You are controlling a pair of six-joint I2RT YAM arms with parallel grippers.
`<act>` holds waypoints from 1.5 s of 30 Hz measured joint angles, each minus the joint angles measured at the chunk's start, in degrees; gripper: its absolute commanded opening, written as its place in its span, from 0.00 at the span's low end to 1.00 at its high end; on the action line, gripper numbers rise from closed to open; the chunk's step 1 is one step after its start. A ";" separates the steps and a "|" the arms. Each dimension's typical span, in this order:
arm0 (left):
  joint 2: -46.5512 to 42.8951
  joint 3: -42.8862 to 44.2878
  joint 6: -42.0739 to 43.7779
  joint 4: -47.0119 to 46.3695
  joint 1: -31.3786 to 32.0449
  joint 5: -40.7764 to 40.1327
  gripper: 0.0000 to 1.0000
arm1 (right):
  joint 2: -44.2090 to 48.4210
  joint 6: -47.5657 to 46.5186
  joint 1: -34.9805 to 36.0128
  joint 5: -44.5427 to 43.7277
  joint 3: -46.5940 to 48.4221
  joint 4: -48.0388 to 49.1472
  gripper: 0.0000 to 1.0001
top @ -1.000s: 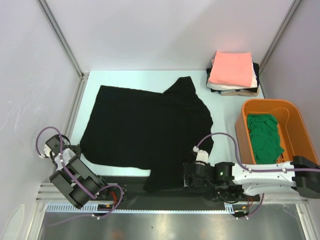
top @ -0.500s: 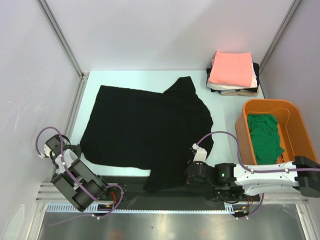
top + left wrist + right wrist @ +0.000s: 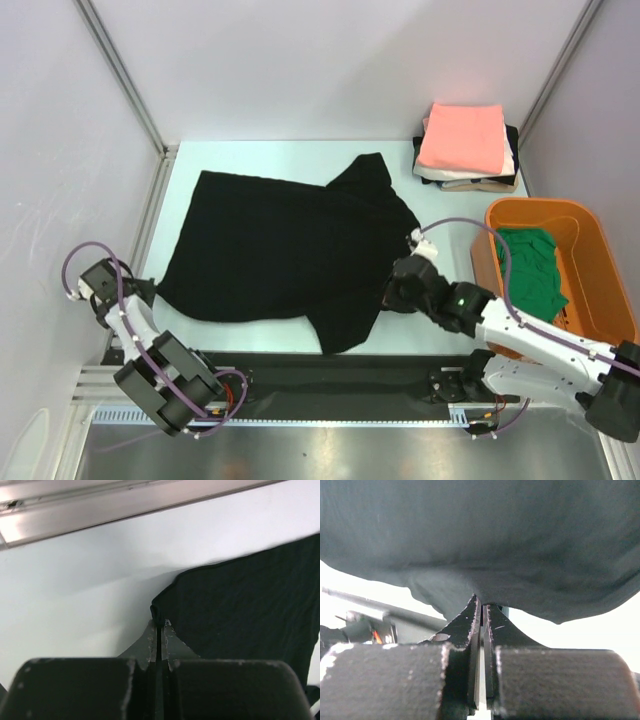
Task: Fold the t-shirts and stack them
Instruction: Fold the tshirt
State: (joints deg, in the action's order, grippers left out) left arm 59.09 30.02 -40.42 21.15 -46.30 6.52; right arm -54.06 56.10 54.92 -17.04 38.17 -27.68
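A large black t-shirt lies spread across the table. My left gripper is shut on its near-left corner, which shows pinched between the jaws in the left wrist view. My right gripper is shut on the shirt's near-right hem and holds it raised off the table; in the right wrist view the black cloth drapes over the shut gripper. A folded stack with a salmon-pink t-shirt on top sits at the back right. A green t-shirt lies crumpled in the tub.
An orange plastic tub stands at the right side, close behind my right arm. Grey walls with metal posts close in the table on the left, back and right. A metal rail runs along the table's left edge.
My right gripper closed on the shirt's hem at the near edge, then drew it up and away from the edge onto the table. The left gripper kept its corner and shifted slightly.
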 measured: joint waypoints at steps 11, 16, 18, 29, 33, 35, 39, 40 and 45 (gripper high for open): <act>6.93 10.19 2.56 2.80 8.98 -1.29 0.00 | -8.37 -13.14 -16.85 8.92 8.33 0.50 0.00; 11.50 16.28 3.02 3.96 13.55 -3.45 0.00 | -11.74 -16.70 -22.62 11.85 11.23 0.72 0.00; 13.88 19.41 3.21 4.76 15.56 -4.37 0.00 | -13.22 -18.03 -24.65 13.03 12.41 0.98 0.00; 28.09 34.45 5.44 8.22 23.85 -9.31 0.00 | -19.43 -21.86 -31.76 16.65 16.06 2.82 0.00; 34.67 40.83 6.64 10.58 26.56 -10.19 0.00 | -22.08 -22.32 -33.99 18.10 16.06 3.67 0.00; 37.53 43.80 7.19 11.61 27.69 -10.82 0.00 | -24.06 -22.51 -35.26 18.73 16.39 4.31 0.00; 43.28 51.28 8.79 14.36 29.46 -11.45 0.01 | -30.97 -23.47 -37.29 19.80 19.78 5.64 0.13; 45.20 54.18 9.51 15.67 30.27 -11.50 0.06 | -33.59 -23.82 -37.94 20.26 21.40 5.97 0.45; 53.46 66.75 14.10 18.95 32.15 -10.34 1.00 | -45.00 -27.41 -41.62 21.94 32.39 4.83 0.82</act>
State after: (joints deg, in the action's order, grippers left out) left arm 112.55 96.77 -26.33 40.10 -14.15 -3.81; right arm -99.07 28.69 13.30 4.91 70.57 -22.85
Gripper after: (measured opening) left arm 0.585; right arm 0.756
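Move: The left hand still grips the T-shirt's near hem corner. It's bound for the far hem corner, roughly 29 cm ahead, 5 cm right and 5 cm down. The right hand, gripping the near shoulder, has the far shoulder some 26 cm ahead, 6 cm right and 11 cm below. From it, the far sleeve is about 30 cm ahead and 3 cm left, the near sleeve 6 cm back and 9 cm left, and the folded pile 36 cm ahead and 26 cm right. Forward together, both hands sweep the T-shirt's pinched near edge over towards its far edge, each about 25 cm. The left rises some 6 cm and veers slightly right, turning clockwise about 35 degrees; the right also bears about 9 cm right, lifting a little, then sinking. Near the end both speed up into a forward flick as their fingers open and let go of the cloth. ##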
